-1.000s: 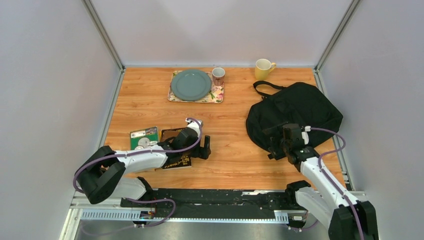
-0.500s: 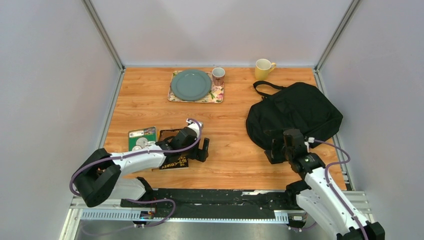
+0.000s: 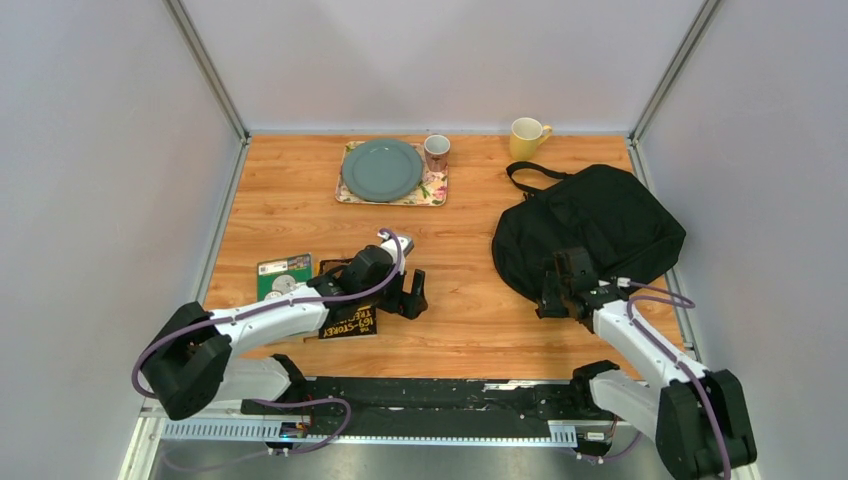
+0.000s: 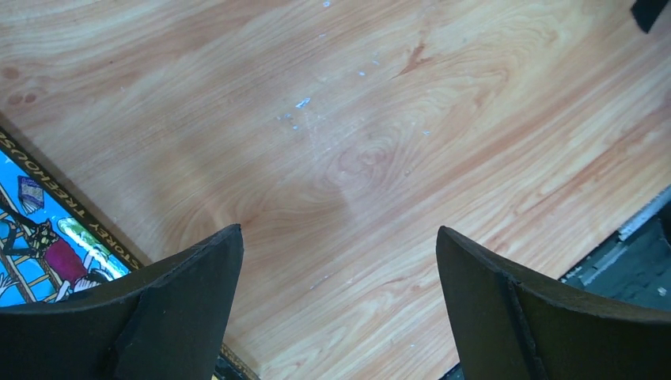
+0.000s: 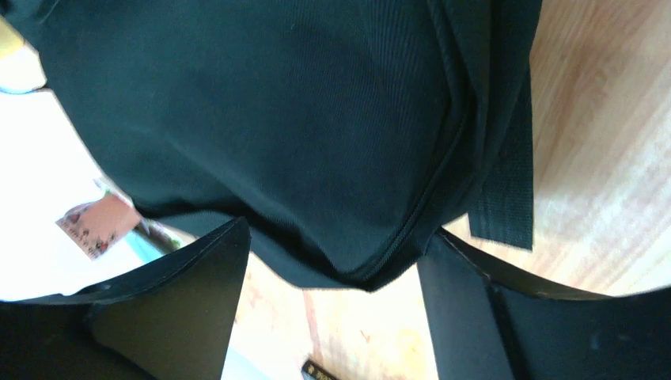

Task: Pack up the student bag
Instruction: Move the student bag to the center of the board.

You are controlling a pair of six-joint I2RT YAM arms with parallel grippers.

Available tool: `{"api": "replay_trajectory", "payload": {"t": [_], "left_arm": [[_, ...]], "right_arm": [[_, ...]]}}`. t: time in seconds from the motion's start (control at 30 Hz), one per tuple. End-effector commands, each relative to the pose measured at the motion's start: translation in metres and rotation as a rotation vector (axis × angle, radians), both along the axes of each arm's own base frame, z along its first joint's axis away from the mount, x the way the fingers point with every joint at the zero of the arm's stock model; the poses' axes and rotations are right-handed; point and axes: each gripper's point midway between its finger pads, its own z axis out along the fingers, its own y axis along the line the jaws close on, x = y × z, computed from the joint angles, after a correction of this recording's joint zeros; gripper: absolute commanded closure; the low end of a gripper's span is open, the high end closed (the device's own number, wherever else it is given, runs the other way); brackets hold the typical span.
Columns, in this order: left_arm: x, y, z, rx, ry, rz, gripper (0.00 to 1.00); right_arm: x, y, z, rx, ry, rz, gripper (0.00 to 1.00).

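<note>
The student bag (image 3: 590,225), a big black soft backpack, lies at the right of the table with a strap loop toward the back. My right gripper (image 3: 558,290) is at its near-left edge. In the right wrist view the bag (image 5: 301,119) fills the top, and its zippered lower edge dips between the fingers of my right gripper (image 5: 336,231), which stands open and not clamped. My left gripper (image 3: 412,293) hovers open over bare wood just right of a dark picture book (image 3: 350,322). The left wrist view shows the left gripper (image 4: 339,237) empty, with the book (image 4: 39,237) at lower left.
A green disc case (image 3: 285,275) lies left of the book. At the back are a grey-green plate (image 3: 382,168) on a floral mat (image 3: 437,192), a small cup (image 3: 437,152) and a yellow mug (image 3: 527,137). Grey walls close in the table on three sides.
My right arm has dropped lower and brought its gripper up against the bag's near-left edge. My left gripper has risen slightly, still open.
</note>
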Motion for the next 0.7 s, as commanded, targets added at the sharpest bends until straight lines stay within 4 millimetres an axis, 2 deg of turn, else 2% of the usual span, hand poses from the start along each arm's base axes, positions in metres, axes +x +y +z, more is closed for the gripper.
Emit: {"api": "replay_trajectory", "payload": {"t": [0.0,0.03,0.07,0.13,0.17,0.27,0.37,0.5,0.57,0.6,0.67], "left_arm": [[0.005,-0.016,0.033,-0.101,-0.063,-0.038,0.01],[0.005,-0.015,0.033,-0.098,-0.061,-0.037,0.01],[0.005,-0.015,0.032,-0.096,-0.060,-0.037,0.01],[0.004,-0.013,0.032,-0.089,-0.065,-0.038,0.01],[0.003,-0.012,0.031,-0.085,-0.061,-0.040,0.01],[0.004,-0.008,0.029,-0.067,-0.064,-0.035,0.01],[0.006,-0.003,0.029,-0.045,-0.085,-0.021,0.01],[0.013,0.003,0.037,-0.025,-0.134,-0.003,0.01],[0.021,0.006,0.043,-0.009,-0.167,0.022,0.01],[0.026,0.007,0.048,-0.001,-0.193,0.030,0.01],[0.033,0.006,0.054,0.008,-0.214,0.036,0.01]], "right_arm": [[0.035,-0.018,0.008,-0.097,-0.082,-0.044,0.28],[0.033,-0.020,-0.002,-0.131,-0.040,-0.026,0.35],[0.033,-0.021,-0.005,-0.148,-0.029,-0.015,0.51],[0.032,-0.016,-0.007,-0.155,-0.005,0.037,0.75],[0.031,-0.013,-0.005,-0.196,-0.011,0.118,0.90],[0.035,0.006,0.015,-0.245,-0.138,0.349,1.00],[0.022,0.024,0.036,-0.264,-0.248,0.544,1.00],[-0.015,0.048,0.051,-0.299,-0.333,0.859,1.00],[-0.038,0.051,0.044,-0.288,-0.295,0.945,1.00],[-0.050,0.060,0.043,-0.250,-0.296,1.016,1.00],[-0.072,0.065,0.030,-0.224,-0.236,1.116,1.00]]}}
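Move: The student bag's middle lies about 13 cm ahead of the right hand, 8 cm to its right and slightly lower, with the bag's near-left edge right between and below the open fingers. The bag's handle loop stands some 25 cm ahead and 1 cm left of that hand, and the yellow mug about 32 cm ahead and 2 cm left. From the left hand the bag's middle is roughly 13 cm ahead and 35 cm to the right, a little lower. The student bag's near edge is pinched by the right hand, which dips about 2.5 cm and edges forward while its fingers shut on the fabric. Keeping that pinch, the hand lifts some 7 cm and draws the bag left and back towards itself, swinging the wrist roughly 45 degrees counter-clockwise. The left hand, empty and open, rises about 2 cm. ##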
